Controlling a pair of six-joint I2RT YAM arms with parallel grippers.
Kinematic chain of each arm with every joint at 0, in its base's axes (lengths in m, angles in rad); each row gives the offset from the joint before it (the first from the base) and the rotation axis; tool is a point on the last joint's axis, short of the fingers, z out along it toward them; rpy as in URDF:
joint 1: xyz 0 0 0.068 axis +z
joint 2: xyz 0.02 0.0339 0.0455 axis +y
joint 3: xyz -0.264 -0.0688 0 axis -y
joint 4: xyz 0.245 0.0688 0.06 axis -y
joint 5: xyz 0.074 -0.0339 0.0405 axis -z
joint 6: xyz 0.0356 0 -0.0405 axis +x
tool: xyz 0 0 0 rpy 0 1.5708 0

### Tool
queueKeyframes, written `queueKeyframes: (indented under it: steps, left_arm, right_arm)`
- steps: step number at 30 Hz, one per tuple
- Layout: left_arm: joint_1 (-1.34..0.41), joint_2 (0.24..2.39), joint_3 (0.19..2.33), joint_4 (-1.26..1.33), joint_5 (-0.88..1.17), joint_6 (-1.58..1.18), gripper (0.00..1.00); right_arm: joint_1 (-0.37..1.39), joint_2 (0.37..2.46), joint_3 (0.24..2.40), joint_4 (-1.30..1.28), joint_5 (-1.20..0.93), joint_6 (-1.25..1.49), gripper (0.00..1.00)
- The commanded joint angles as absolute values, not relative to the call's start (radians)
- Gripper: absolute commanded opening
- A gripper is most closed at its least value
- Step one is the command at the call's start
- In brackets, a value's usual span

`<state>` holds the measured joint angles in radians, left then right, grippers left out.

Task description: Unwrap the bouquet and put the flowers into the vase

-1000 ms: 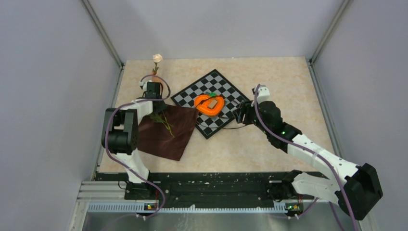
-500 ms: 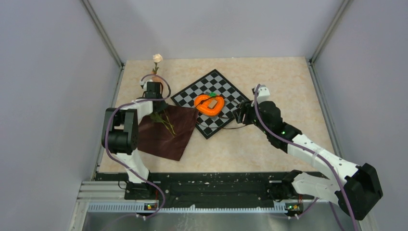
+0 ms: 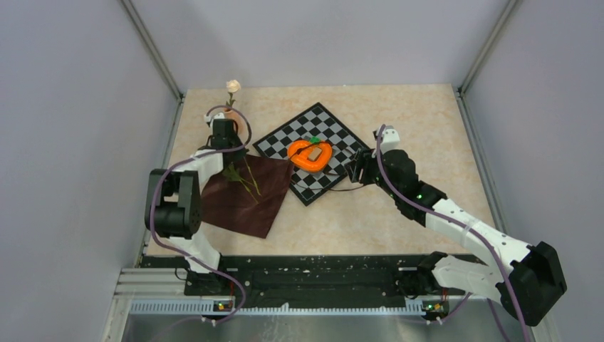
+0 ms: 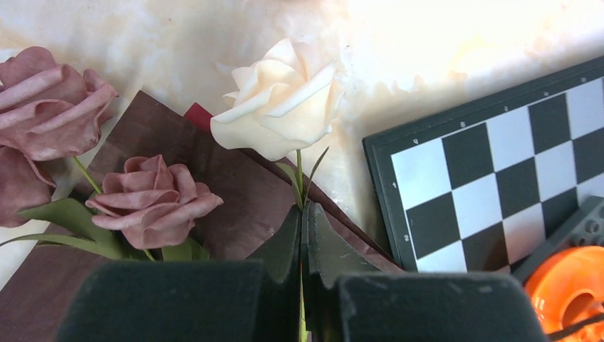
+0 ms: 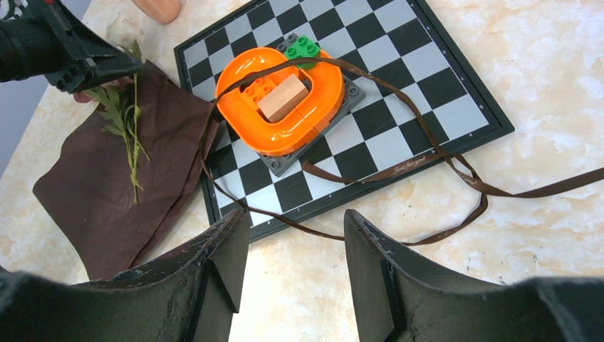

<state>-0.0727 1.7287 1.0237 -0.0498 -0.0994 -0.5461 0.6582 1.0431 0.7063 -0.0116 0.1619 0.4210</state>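
The bouquet is undone. Its maroon cloth point(image 3: 246, 199) lies flat left of the chessboard, with green stems point(image 3: 242, 178) across it. My left gripper point(image 4: 305, 208) is shut on the thin stem of a cream rose point(image 4: 281, 100) over the cloth's far corner. Dusty pink roses point(image 4: 153, 199) lie just left of it. From above, the left gripper point(image 3: 224, 137) sits beside the terracotta vase point(image 3: 239, 125), above which another cream rose point(image 3: 233, 86) stands upright. My right gripper point(image 5: 295, 214) is open and holds nothing, near the board's front edge.
An orange heart-shaped object point(image 3: 310, 154) with a wooden block and bricks sits on the chessboard point(image 3: 335, 135). A loose brown ribbon point(image 5: 534, 192) trails over the heart, the board and the table to the right. The enclosure walls stand close on the left.
The left gripper has shut on the cream rose's stem and moved slightly towards the vase. The stems on the cloth shifted a little. The right arm has not moved.
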Motion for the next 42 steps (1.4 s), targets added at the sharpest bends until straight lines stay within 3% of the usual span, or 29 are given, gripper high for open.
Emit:
queueKeyframes:
  steps: [1, 6, 16, 29, 42]
  left_arm:
    - [-0.072, 1.608, 0.972, 0.066, -0.082, -0.532, 0.00]
    - [-0.071, 1.407, 0.838, 0.268, -0.109, -0.489, 0.00]
    - [-0.020, 1.237, 0.931, 0.405, -0.068, -0.333, 0.00]
    - [0.100, 1.440, 1.045, 0.856, -0.019, -0.193, 0.00]
    - [0.099, 1.760, 1.262, 1.029, -0.042, -0.154, 0.00]
  right_arm:
    - [0.660, 1.025, 0.711, 0.014, 0.179, 0.424, 0.53]
    - [0.660, 1.019, 0.706, 0.013, 0.190, 0.424, 0.53]
    - [0.660, 1.019, 0.703, 0.025, 0.180, 0.433, 0.53]
    - [0.660, 1.020, 0.710, 0.014, 0.195, 0.441, 0.53]
    - [0.660, 1.104, 0.761, 0.024, 0.206, 0.462, 0.53]
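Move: The left gripper already holds the cream rose by its stem. Its goal, the vase with one cream rose in it, stands about 11 cm ahead and 5 cm left, its middle some 3 cm higher. The purple roses lie about 9 cm to the gripper's left, level with it and 3 cm below; the chessboard's middle is 24 cm right, 1 cm ahead and 4 cm below. From the right hand, the vase is about 26 cm ahead, 40 cm left and 11 cm down. Keep the left fingers shut on the stem and raise the rose fast, about 30 cm up from beside the purple roses. Tilt the fingers up some 65 degrees on the way, from slanting down to just above level, and let the hand's left side rise a little. Bear left as the climb slows, then go forward about 10 cm, high up just left of the vase. ##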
